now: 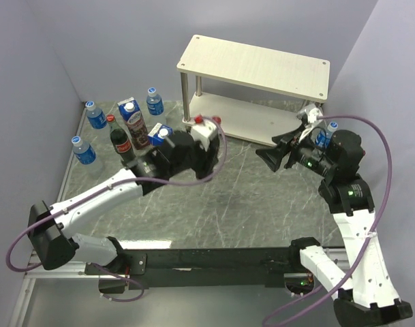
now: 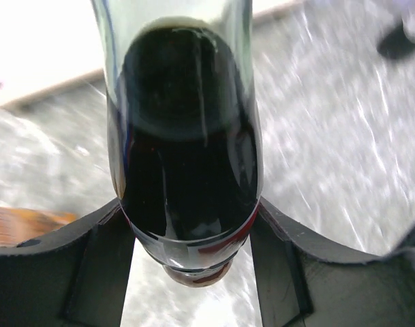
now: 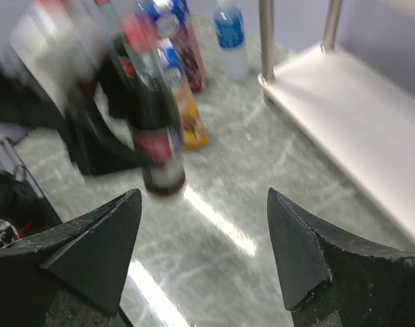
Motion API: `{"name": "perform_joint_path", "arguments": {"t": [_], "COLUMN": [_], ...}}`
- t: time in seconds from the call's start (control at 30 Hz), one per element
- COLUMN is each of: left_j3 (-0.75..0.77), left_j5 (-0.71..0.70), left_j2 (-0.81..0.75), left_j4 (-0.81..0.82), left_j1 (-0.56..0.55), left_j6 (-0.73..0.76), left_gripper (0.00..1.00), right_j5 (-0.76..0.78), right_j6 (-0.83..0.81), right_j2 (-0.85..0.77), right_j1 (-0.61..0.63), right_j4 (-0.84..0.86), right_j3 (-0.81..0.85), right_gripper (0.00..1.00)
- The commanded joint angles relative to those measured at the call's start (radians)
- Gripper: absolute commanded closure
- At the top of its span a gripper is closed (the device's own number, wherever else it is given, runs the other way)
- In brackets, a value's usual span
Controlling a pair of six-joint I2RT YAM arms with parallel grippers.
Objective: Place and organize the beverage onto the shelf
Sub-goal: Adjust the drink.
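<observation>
My left gripper (image 2: pixel 190 231) is shut on a dark Coca-Cola bottle (image 2: pixel 187 170), one finger pressing each side. In the right wrist view that red-capped bottle (image 3: pixel 156 136) stands upright and blurred, to the left of the shelf (image 1: pixel 262 68). The left gripper (image 1: pixel 204 136) is in front of the left end of the shelf's lower board (image 1: pixel 251 122). My right gripper (image 1: pixel 270 158) is open and empty, pointing left in front of the lower board (image 3: pixel 357 122). A water bottle (image 1: pixel 323 136) shows behind the right wrist at the board's right end.
Grouped at the back left are a grape carton (image 1: pixel 133 121), a pineapple carton (image 1: pixel 159 135), another Coca-Cola bottle (image 1: pixel 120 143) and three water bottles (image 1: pixel 95 114) (image 1: pixel 82 150) (image 1: pixel 155 102). Walls close in the left, back and right sides.
</observation>
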Motion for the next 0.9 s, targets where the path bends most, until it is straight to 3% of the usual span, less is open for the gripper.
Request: {"name": "perform_joint_path", "arguments": {"t": [0.0,0.17,0.43,0.63,0.87], "left_j3": [0.229,0.512,0.962,1.209,1.215], "left_j5": [0.022,0.051,0.051,0.040,0.037], "left_j2": [-0.045,0.067,0.319,0.480,0.495], "left_j4": [0.157,0.044,-0.056,-0.088,-0.001], "left_j1": [0.084,0.173,0.245,0.270,0.280], "left_j6": [0.045,0.081,0.140,0.175,0.192], "left_gripper": [1.00,1.00,1.00,1.00,1.00], "right_j5": [-0.062,-0.131,-0.211,-0.248,-0.260], "right_j6": [-0.055,-0.115,-0.149,-0.152,-0.159], "right_j2": [-0.050,-0.072,-0.101,-0.096,-0.119], "right_j1": [-0.050,-0.070,-0.071,-0.073,-0.071], "right_j4": [0.066,0.113,0.115,0.115,0.130], "right_j3": [-0.098,-0.246,-0.300,-0.314,-0.327], "right_gripper": [0.19,0.20,0.20,0.21,0.21]}}
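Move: The cola bottle is already held in the left hand. The left end of the shelf's top board lies about 28 cm ahead of that hand, straight on and some 7 cm higher; the board's middle is about 27 cm ahead, 16 cm to the right. The juice carton stands roughly 14 cm ahead and 15 cm left, 13 cm lower. From the empty right hand, the board's left end is about 34 cm ahead, 20 cm left and 6 cm lower. The cola bottle, still gripped in the left fingers, is swept up and forward at once, about 20 cm each way, towards the left end of the shelf's top board; the wrist tips the fingers up nearly 20 degrees and swings slightly counter-clockwise, and the rise ends in a slight sink. The right hand, open and empty, drops about 9 cm and then turns a little counter-clockwise. ##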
